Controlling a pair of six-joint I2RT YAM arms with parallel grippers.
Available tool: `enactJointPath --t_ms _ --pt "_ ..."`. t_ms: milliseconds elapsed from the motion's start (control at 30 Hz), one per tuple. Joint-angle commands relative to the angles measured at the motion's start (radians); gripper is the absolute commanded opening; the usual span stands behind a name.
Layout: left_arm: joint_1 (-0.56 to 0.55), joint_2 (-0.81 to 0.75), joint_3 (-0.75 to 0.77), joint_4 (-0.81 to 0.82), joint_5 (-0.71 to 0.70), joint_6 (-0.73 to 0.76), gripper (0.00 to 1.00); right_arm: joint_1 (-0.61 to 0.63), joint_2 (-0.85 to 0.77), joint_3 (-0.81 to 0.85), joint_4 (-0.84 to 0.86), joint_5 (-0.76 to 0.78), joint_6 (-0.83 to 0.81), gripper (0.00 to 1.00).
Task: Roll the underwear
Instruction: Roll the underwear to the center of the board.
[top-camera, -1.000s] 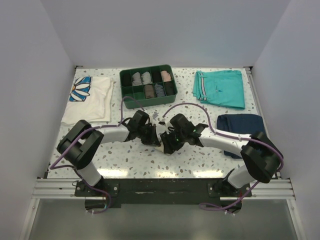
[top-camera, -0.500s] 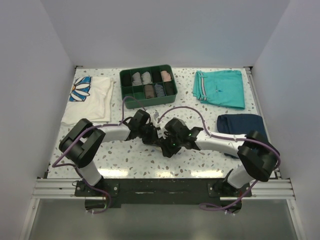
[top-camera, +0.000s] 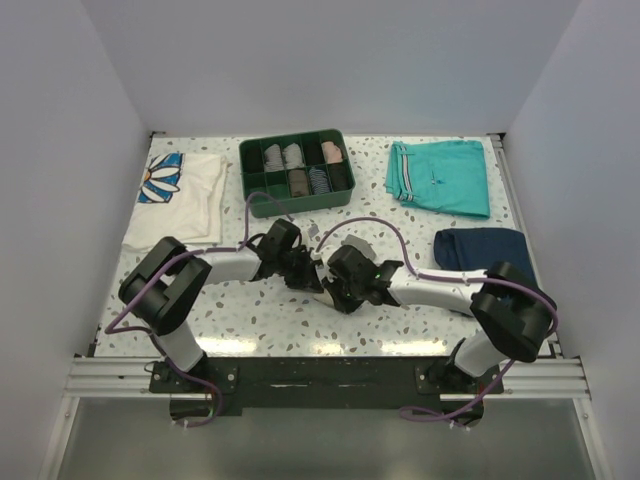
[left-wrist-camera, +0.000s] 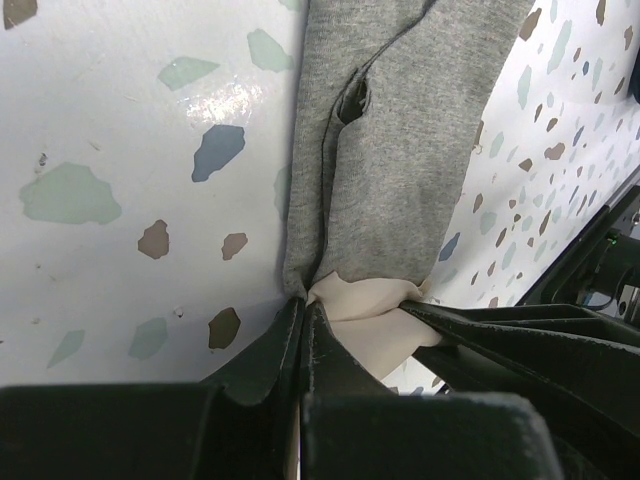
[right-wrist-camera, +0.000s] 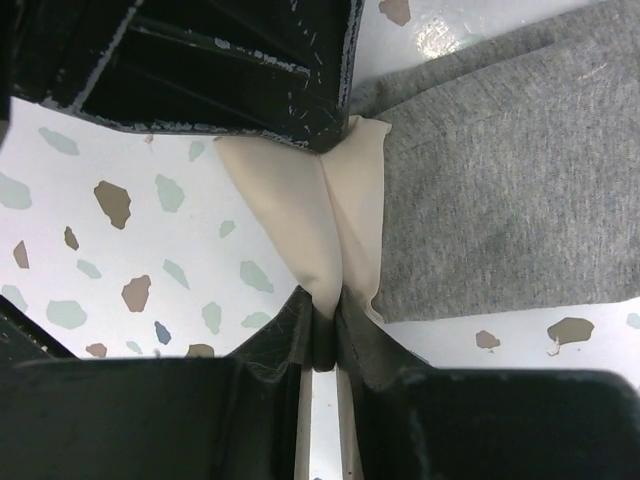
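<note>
The underwear (left-wrist-camera: 400, 150) is grey cloth with a cream lining, lying flat on the speckled table. In the left wrist view my left gripper (left-wrist-camera: 303, 310) is shut on its near edge, where grey meets cream. In the right wrist view my right gripper (right-wrist-camera: 325, 305) is shut on a raised fold of the cream lining, with the grey part of the underwear (right-wrist-camera: 520, 170) lying to the right. The two grippers meet nose to nose at the table's middle, the left gripper (top-camera: 308, 273) beside the right gripper (top-camera: 336, 283). They hide part of the underwear in the top view.
A green divided tray (top-camera: 296, 206) with several rolled items stands at the back centre. A white daisy-print shirt (top-camera: 185, 200) lies back left, teal shorts (top-camera: 440, 176) back right and a navy folded garment (top-camera: 482, 247) at the right.
My right gripper has come down beside the left gripper and closed on the cream fold. The left gripper has stayed shut on the underwear's edge.
</note>
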Motion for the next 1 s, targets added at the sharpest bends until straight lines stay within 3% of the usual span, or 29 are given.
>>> enactJointPath --t_ms 0,233,333,433,667,967 --pt "-0.010 0.024 -0.021 -0.092 -0.065 0.049 0.05 0.003 0.000 -0.042 0.062 -0.023 0.045 0.07" --pt "0.016 -0.093 -0.030 -0.106 -0.143 0.019 0.46 -0.004 -0.030 -0.103 0.192 -0.185 0.140 0.03" --pt "0.062 -0.166 -0.045 -0.121 -0.179 0.009 0.55 -0.027 -0.030 -0.126 0.249 -0.257 0.180 0.03" --pt "0.111 -0.249 -0.076 -0.129 -0.205 0.004 0.61 -0.056 -0.036 -0.150 0.314 -0.322 0.214 0.03" --pt "0.165 -0.392 -0.147 -0.120 -0.208 0.006 0.63 -0.195 -0.040 -0.241 0.531 -0.558 0.362 0.03" --pt "0.163 -0.383 -0.279 0.159 0.049 0.018 0.65 -0.330 0.095 -0.279 0.749 -0.725 0.540 0.04"
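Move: The grey underwear lies flat, its cream waistband already pinched at the left end by the left fingers and towards the right end by the right. Its middle is about 5 cm ahead and 8 cm right of the left hand; from the right hand it is some 9 cm straight ahead, both about 1 cm lower. The green box stands about 34 cm ahead and 13 cm left of the right hand, the navy cloth 10 cm ahead and 36 cm right. The left fingers open and let go of the waistband's end, then that hand lifts and swings left, away from the underwear, by about 8 cm, first easing forward, then back and slightly down. The right keeps its pinch, going back and left some 3 cm, then forward and a little up, while its wrist rolls by about 45 degrees so the fingers point more to the left. ##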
